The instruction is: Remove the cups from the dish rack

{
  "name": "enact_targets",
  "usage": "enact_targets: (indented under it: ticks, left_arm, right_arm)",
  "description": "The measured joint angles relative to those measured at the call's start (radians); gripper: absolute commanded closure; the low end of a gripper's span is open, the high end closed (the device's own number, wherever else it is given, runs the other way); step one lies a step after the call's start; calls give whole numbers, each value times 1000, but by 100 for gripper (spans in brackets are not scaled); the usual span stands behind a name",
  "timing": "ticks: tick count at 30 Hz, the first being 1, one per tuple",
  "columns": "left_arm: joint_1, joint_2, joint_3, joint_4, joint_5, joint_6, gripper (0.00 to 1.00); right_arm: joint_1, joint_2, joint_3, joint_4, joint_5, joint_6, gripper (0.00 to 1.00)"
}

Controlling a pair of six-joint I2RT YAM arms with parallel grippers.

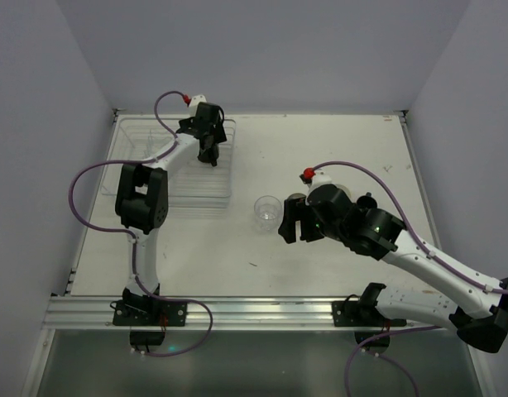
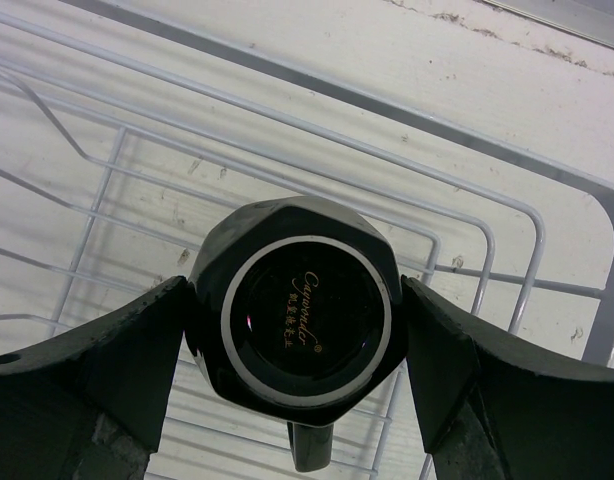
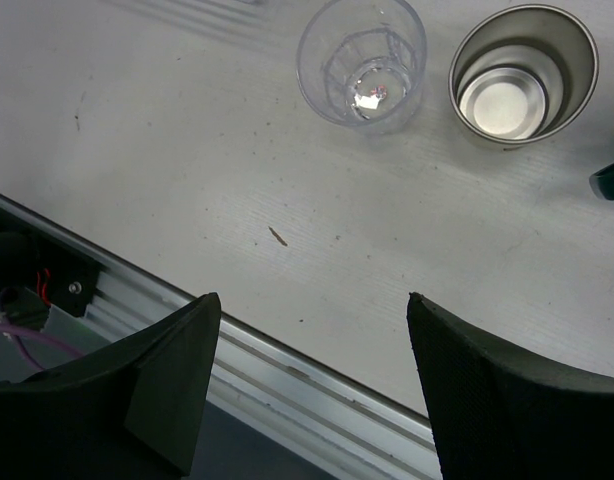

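A black mug point(image 2: 297, 310) stands upside down in the dish rack point(image 1: 134, 136), its base with gold lettering facing the left wrist camera and its handle low in that view. My left gripper point(image 1: 208, 154) is over the rack's far right part, and its fingers point(image 2: 137, 340) press both sides of the mug. A clear plastic cup point(image 1: 267, 209) stands upright on the table right of the rack and shows in the right wrist view point(image 3: 362, 60). My right gripper point(image 1: 290, 223) is open and empty beside it, above the table point(image 3: 312, 300).
A steel cup point(image 3: 522, 75) stands upright right of the clear cup. A dark teal edge point(image 3: 612, 180) shows at the right border. The rack's white ribs point(image 2: 467, 270) surround the mug. The table's metal front rail point(image 3: 287, 375) shows low in the right wrist view.
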Motion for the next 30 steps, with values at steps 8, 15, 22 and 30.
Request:
enact_targets:
  ticks: [8,15,22,30]
  left_arm:
    - [0,-5,-13,8,-3,-9,100]
    - [0,-105,-140,21,-2,-40,100]
    - [0,-217,-258,13,10,-57,100]
    - [0,-267,-288,-8,12,-58,100]
  right_arm:
    - [0,6,-8,17,-2,0,22]
    - [0,11,-17,34,-14,0,22]
    - [0,12,-34,60,-25,1,22]
    - [0,33,-35,78,-29,1,22]
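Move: Held between the left fingers already is the upside-down black cup, handle towards the robot. The way out of the rack runs over its front edge, some 15 cm back from this hand and about 5 cm lower; the rack's right side is roughly 7 cm to the right, level fore and aft. The clear glass stands about 22 cm back and 17 cm right, some 6 cm lower. From the right hand, the black cup is about 35 cm ahead, 25 cm left, 11 cm below. Drawing the gripped black cup back through the rack towards its front edge, the left hand pauses briefly, then travels about 6.5 cm back, drifting a little left and rising some 2 cm late on. Its fingers keep their hold and the wrist hardly turns. The open right hand creeps about 1.5 cm left and slightly down. ##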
